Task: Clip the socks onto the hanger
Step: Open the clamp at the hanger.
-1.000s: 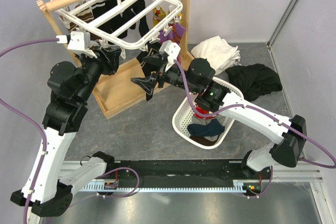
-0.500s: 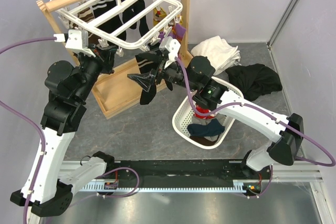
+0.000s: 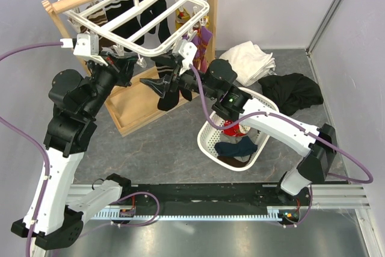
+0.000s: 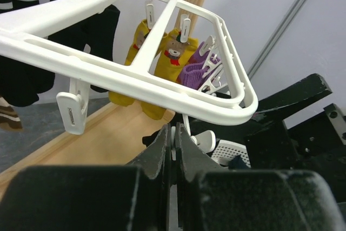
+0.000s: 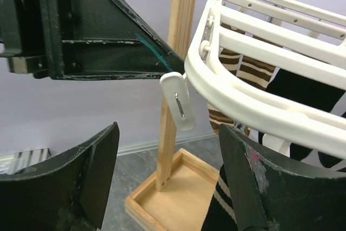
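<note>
The white slatted hanger (image 3: 150, 49) hangs from the wooden rail. My left gripper (image 4: 174, 128) is under its near edge, shut on a white clip peg (image 5: 181, 104) that dangles there. My right gripper (image 5: 168, 128) stands just below that peg with its jaws wide apart and nothing between them. A dark sock with pale stripes (image 3: 166, 95) hangs down by its right finger (image 5: 243, 187); I cannot tell what holds it. A red sock (image 3: 231, 127) and a dark one (image 3: 236, 147) lie in the basket.
Black, brown-striped, yellow (image 4: 140, 58) and purple (image 4: 197, 71) socks hang from the hanger's pegs. The wooden stand's post (image 3: 213, 4) and tray base (image 3: 129, 109) lie behind the grippers. A white lattice basket (image 3: 207, 133), white cloth (image 3: 246, 58) and black cloth (image 3: 295, 91) sit to the right.
My left gripper has closed on the clip peg. My right arm has moved left and up toward the hanger with the dark sock alongside, its jaws narrowing slightly.
</note>
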### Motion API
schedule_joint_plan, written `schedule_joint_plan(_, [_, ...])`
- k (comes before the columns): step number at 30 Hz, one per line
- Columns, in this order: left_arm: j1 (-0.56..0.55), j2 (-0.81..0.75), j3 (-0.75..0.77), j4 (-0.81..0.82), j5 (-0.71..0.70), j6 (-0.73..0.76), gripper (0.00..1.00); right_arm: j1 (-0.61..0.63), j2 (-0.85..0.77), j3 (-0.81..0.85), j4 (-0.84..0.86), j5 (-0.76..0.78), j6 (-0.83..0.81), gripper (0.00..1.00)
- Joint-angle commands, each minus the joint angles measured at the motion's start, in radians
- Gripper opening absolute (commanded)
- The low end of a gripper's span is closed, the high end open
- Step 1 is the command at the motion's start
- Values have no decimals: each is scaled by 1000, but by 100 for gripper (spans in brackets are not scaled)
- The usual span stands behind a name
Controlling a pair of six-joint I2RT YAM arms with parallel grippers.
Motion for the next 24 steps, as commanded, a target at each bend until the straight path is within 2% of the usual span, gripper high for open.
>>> schedule_joint_plan(1, [-1,0,40,-9,25,-70,4,7,28,60,28,15,-104,81])
schedule_joint_plan(7, [-2,4,51,-19,23,-82,2,8,54,80,26,56,-180,78])
schedule_joint_plan(19, [-2,19,63,-41,31,-123,2,8,74,111,23,-4,-174,51])
schedule_joint_plan(24, [-2,22,71,-45,34,-140,2,8,72,120,1,-7,-171,33])
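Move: The clamp at the hanger's near corner is about 3 cm ahead of the right hand, 2 cm to its left and 1 cm above it; its open fingers point left. The hanger's corner is some 3 cm above that clamp and 1 cm farther out. The dark striped socks hang about 6 cm ahead of the right hand, 3 cm to its right and 11 cm below. The same clamp is at the left fingertips, roughly 1 cm ahead and 1 cm right. The right hand eases forward about 2.5 cm and a little left, dipping some 1 cm and then coming most of the way back up, while it rolls roughly 10 degrees to bring its fingertips to either side of the clamp's lower part. From about halfway its fingers close from wide open to less than half open around the clamp, contact not yet certain, while the left hand stays almost in place with its shut fingers still pinching the clamp from the other side. ##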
